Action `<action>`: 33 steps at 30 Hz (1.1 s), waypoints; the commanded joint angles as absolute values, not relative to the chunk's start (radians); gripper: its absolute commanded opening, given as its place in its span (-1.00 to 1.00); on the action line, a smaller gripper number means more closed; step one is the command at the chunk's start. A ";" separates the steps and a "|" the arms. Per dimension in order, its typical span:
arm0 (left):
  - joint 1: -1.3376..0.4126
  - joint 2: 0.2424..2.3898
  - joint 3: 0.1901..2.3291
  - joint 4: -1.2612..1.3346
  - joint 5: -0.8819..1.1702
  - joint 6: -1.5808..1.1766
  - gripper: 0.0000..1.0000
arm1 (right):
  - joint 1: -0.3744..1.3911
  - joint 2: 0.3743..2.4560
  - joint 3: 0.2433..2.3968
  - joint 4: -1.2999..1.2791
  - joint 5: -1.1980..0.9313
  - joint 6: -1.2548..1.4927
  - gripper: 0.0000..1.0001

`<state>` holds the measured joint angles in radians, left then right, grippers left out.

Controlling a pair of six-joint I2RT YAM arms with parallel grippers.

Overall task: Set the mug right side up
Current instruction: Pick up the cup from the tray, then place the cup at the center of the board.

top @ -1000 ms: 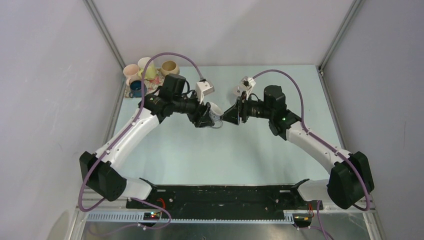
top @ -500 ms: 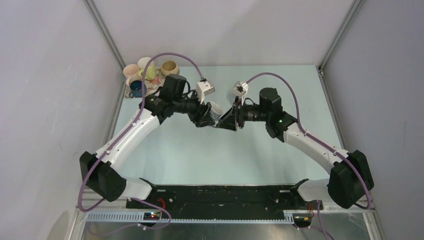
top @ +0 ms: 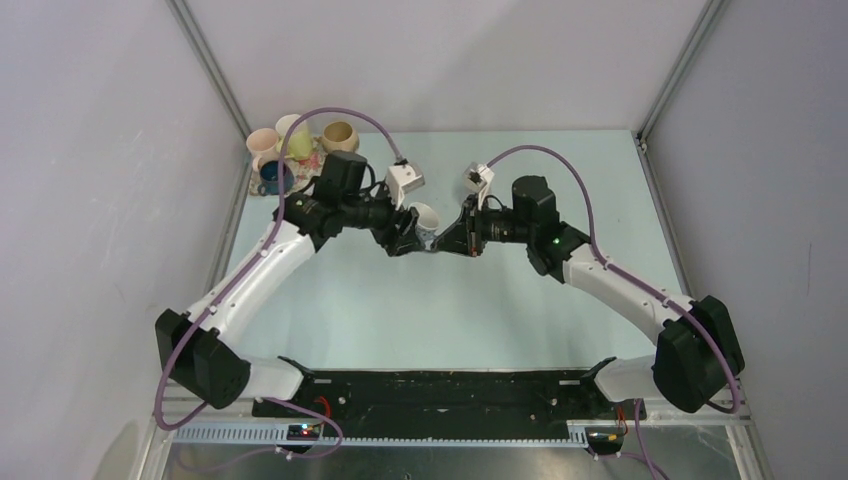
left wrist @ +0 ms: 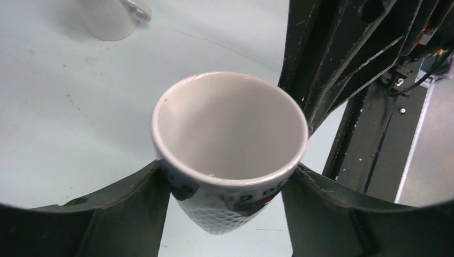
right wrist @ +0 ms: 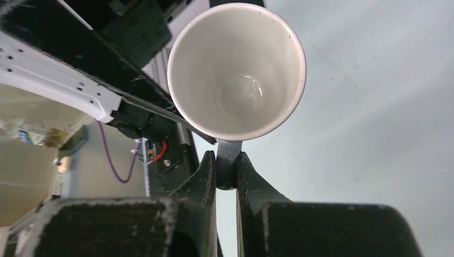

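Note:
A white mug point(top: 427, 216) with a dimpled lower body and dark print hangs above the table's middle, held between both arms. In the left wrist view the mug point(left wrist: 230, 128) shows its open mouth, and my left gripper point(left wrist: 227, 179) is opening around its body, one finger on each side. In the right wrist view the mug point(right wrist: 236, 69) faces the camera with its inside empty. My right gripper point(right wrist: 227, 171) is shut on the mug's handle point(right wrist: 227, 155). From above, the left gripper point(top: 412, 236) and the right gripper point(top: 448, 238) meet at the mug.
Several mugs point(top: 295, 150) stand on a patterned mat at the back left corner. Another white mug point(left wrist: 110, 19) stands on the table beyond the held one. Metal frame posts point(top: 215, 75) rise at the back corners.
My right gripper moved left to the mug and shut on its handle. The left arm opened its gripper a little around the mug body and barely moved.

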<state>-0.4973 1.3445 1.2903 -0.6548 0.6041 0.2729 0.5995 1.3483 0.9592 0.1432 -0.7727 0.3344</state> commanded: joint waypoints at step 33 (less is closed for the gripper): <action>0.049 1.058 0.969 -0.399 0.780 0.272 0.99 | 0.716 1.768 1.231 0.072 -0.035 -0.073 -1.00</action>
<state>0.0463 1.0992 0.9894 -0.4725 0.7422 0.3027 0.7067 1.7638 1.1843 -0.0189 -0.0925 -0.0784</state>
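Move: The mug hangs in the air, rim upward, between both hands. Its middle is about at my left hand's pads, and some 4 cm left and 2 cm ahead of my right hand, which pinches its handle. My right hand takes it to clear table about 14 cm ahead, 3 cm left and 21 cm below. The other white mug stands roughly 30 cm ahead of my right hand, 10 cm right and 17 cm down. My left fingers open wide and let go of the mug's body, and that hand pulls away left, some 15 cm, and a little forward, turning counter-clockwise; it climbs briefly, then sinks back. My right hand keeps its pinch on the handle and takes the mug forward, then down as well, about 12 cm out and 13 cm lower, tipping its fingers from level-left to slant down and forward towards the table. ##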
